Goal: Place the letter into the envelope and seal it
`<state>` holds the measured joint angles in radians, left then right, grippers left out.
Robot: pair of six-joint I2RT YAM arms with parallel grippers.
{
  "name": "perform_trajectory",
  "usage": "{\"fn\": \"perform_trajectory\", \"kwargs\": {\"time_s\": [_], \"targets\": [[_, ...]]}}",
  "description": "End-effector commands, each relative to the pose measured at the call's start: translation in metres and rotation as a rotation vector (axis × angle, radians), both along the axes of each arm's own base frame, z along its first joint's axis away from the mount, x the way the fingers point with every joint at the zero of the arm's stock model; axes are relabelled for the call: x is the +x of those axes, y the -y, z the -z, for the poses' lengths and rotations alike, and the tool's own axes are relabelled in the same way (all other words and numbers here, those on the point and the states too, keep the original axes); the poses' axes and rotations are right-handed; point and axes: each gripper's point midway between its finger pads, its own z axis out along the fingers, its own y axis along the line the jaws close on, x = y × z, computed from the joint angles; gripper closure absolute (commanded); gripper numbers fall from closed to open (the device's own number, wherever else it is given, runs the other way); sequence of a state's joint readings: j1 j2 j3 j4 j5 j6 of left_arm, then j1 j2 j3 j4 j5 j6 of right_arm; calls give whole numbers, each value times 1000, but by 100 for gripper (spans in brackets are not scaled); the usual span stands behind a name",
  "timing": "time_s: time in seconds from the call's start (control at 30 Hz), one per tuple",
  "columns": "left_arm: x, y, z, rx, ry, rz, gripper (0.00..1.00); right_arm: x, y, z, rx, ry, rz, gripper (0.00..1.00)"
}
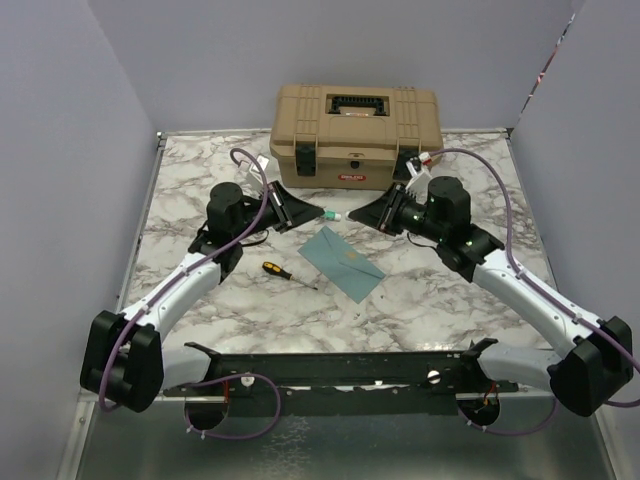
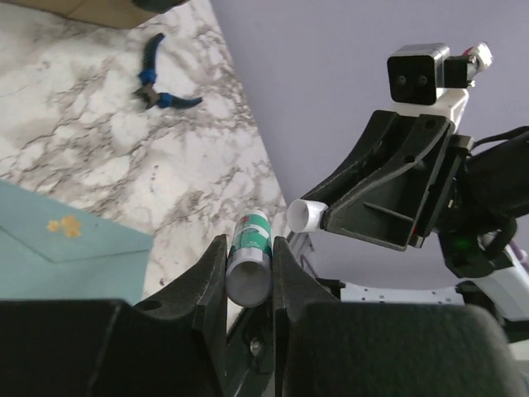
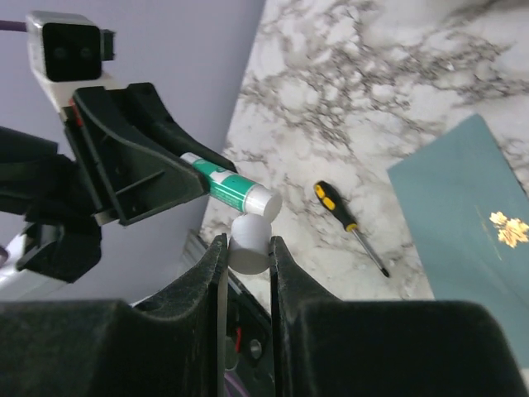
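The teal envelope point(image 1: 343, 263) lies flat on the marble table between the two arms, a gold leaf mark on it point(image 3: 471, 215). The letter is out of view. My left gripper point(image 2: 249, 241) is shut on a green-and-white glue stick point(image 2: 250, 273), held in the air above the envelope's far corner. My right gripper point(image 3: 246, 240) is shut on the stick's white cap point(image 3: 248, 256). The cap sits just off the open end of the glue stick point(image 3: 227, 188). In the top view the two grippers point(image 1: 322, 216) point(image 1: 354, 217) meet tip to tip.
A tan toolbox point(image 1: 355, 130) stands at the back of the table. A yellow-and-black screwdriver point(image 1: 285, 272) lies left of the envelope. Blue-handled pliers point(image 2: 157, 87) lie near the toolbox. Grey walls close the table on both sides.
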<state>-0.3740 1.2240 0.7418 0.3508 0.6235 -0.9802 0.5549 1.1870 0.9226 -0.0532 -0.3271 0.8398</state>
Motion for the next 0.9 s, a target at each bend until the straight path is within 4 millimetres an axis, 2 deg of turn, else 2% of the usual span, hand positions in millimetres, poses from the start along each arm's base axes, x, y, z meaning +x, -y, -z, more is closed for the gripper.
{"fn": "perform_trajectory", "kwargs": {"time_s": [0.0, 0.43, 0.67, 0.87], "targets": [[-14, 6, -46, -86, 92, 91, 100, -9, -5, -42, 122, 106, -62, 100], [-36, 3, -68, -106, 195, 111, 100, -25, -8, -41, 142, 113, -131, 100], [-34, 3, -61, -101, 180, 95, 100, -31, -5, -55, 175, 148, -137, 100], [-32, 3, -58, -96, 179, 91, 100, -31, -4, -56, 162, 156, -135, 100]]}}
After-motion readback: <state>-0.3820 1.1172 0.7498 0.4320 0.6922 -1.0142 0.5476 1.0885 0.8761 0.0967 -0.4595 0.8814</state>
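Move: Just to the right of the left hand, about 8 cm off and 1 cm ahead at the same height, is the white cap in the other fingers. From the right hand, the glue stick lies some 6 cm to the left, level with it in height and reach. The envelope is about 24 cm below, roughly 4 cm ahead and 2 cm left of the right hand; the screwdriver lies 16 cm to the right hand's left, equally low. Rising about 5 cm and easing back some 3 cm, both hands carry glue stick and cap up together, fingertips tipping up by roughly 10 degrees. The right hand also swings slightly counter-clockwise as it edges the cap towards the stick's end; the left climbs a little higher, then settles back. Both keep their grip. ##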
